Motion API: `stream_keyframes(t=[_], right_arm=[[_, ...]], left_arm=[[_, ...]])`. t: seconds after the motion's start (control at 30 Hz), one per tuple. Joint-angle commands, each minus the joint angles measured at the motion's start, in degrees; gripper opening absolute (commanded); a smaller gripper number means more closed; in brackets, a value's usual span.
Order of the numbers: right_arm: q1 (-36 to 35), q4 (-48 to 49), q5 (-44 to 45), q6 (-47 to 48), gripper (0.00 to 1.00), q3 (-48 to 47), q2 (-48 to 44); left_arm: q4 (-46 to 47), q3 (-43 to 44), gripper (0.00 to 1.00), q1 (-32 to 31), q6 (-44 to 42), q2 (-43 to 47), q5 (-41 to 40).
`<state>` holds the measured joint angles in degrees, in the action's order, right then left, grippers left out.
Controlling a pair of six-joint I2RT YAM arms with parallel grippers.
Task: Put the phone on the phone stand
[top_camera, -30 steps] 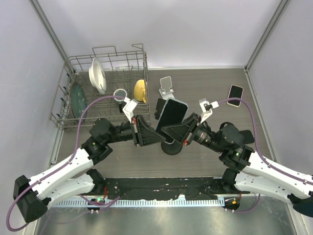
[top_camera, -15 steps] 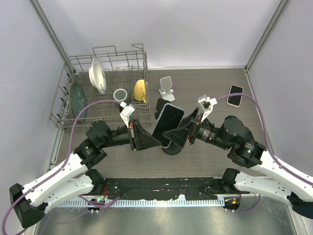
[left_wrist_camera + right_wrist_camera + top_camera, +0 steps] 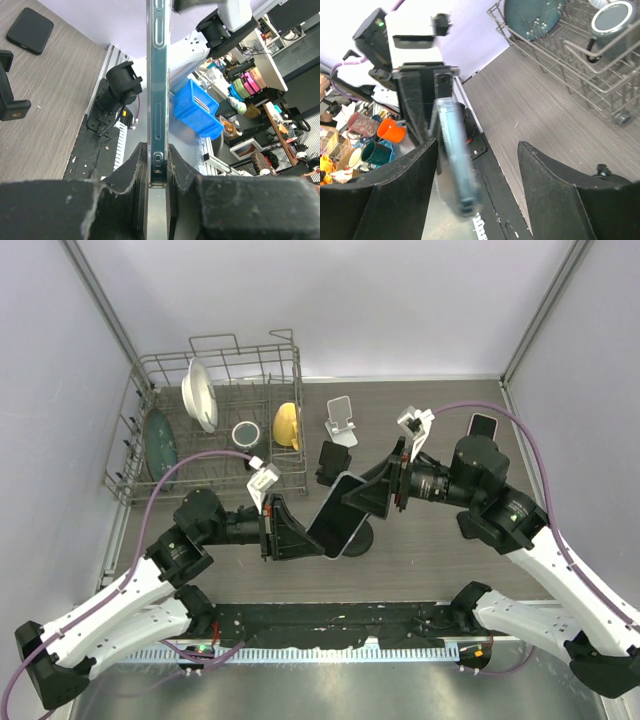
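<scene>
A dark phone [image 3: 338,524] in a clear case hangs tilted above the table's middle, and my left gripper [image 3: 303,532] is shut on its lower end. In the left wrist view the phone [image 3: 158,90] stands edge-on between the pads [image 3: 141,165]. My right gripper [image 3: 372,493] is open just up and right of the phone, no longer touching it. The phone [image 3: 458,160] shows blurred between its spread fingers [image 3: 400,195]. A white phone stand [image 3: 341,418] sits at the back. A black stand [image 3: 329,461] rises behind the phone.
A wire dish rack [image 3: 150,475] with plates, a mug and a yellow item fills the back left. Another dark phone [image 3: 483,426] lies at the back right, partly behind my right arm. A round black base [image 3: 361,541] sits under the held phone.
My right gripper opened, let go of the phone and drew back to the upper right. My left gripper keeps the phone, which has swung down and towards the near side.
</scene>
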<state>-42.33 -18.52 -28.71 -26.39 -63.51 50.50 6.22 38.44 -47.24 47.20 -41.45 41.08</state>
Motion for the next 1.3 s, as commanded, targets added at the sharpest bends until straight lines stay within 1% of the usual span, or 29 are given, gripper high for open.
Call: stream_keyframes(t=[0.0,0.03,0.1,0.13,0.17,0.27,0.5,0.7,0.83,1.0,1.03,1.17,1.27], right_arm=[[6.11,0.06,-10.74,-1.1,0.68,-0.84,0.48],[7.33,2.94,-14.06,-2.16,0.68,-0.22,0.22],[7.52,6.9,-17.5,-4.44,0.67,2.15,-0.31],[7.61,9.36,-21.52,-4.81,0.66,2.59,-0.14],[7.61,9.82,-22.7,-5.07,0.64,2.77,0.21],[7.52,10.0,-28.05,-6.04,0.52,1.63,2.93],[7.52,12.28,-32.28,-8.32,0.42,1.28,6.01],[7.52,13.33,-33.43,-8.24,0.38,1.28,6.89],[7.52,16.49,-33.08,-10.43,0.37,2.59,6.89],[7.52,18.26,-31.15,-12.01,0.36,4.44,6.1],[7.52,20.17,-29.58,-12.28,0.36,5.14,5.93],[7.52,21.5,-23.61,-13.59,0.36,7.07,3.82],[7.52,29.4,-21.49,-20.0,0.32,11.11,2.33]], left_arm=[[1.17,2.52,0.0,-0.13,-2.81,2.78,1.9],[0.82,2.52,0.0,-0.13,-2.99,2.87,1.55],[0.55,2.52,0.0,-0.22,-3.08,2.78,1.9],[0.55,2.52,0.0,-0.13,-2.99,2.69,2.42],[0.64,2.52,0.0,-0.22,-2.99,2.52,2.95],[-0.5,2.7,0.0,-0.13,-3.78,2.43,2.69],[-0.68,2.52,0.0,-0.22,-3.87,2.25,3.3],[-0.86,2.61,0.0,-0.13,-3.78,2.34,3.48],[-1.03,2.79,0.0,-0.22,-3.78,2.16,3.22],[-0.77,2.96,0.0,-0.22,-3.61,2.34,2.16],[-0.77,2.96,0.0,-0.13,-3.52,2.51,1.81],[-0.68,2.87,0.0,-0.22,-3.26,3.31,-0.29],[-0.33,2.79,0.0,-0.22,-2.99,3.4,-0.82]])
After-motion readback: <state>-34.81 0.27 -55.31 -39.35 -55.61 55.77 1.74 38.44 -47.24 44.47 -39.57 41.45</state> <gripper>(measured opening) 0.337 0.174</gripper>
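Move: The phone, pinched by its near-left end in the left gripper, has its middle about 3 cm back, 2 cm to the left and 2 cm below the right gripper. The round-based phone stand is some 3 cm ahead, 2 cm right and 30 cm below the right gripper; the small black holder stands about 20 cm ahead, 2 cm left and 33 cm down. From the left gripper, the phone stand lies roughly 10 cm ahead, 7 cm right and 24 cm below. Swing the open right gripper counter-clockwise, up to some 25 degrees, so its fingers line up astride the phone's far edge: after a 1 cm nudge forward, draw it back about 4 cm, then ease forward again 1 cm, slightly left and down, unwinding a little. Meanwhile narrow its fingers to half their gap without pinching. Keep the left grip, letting that hand settle barely 1 cm back and down. ##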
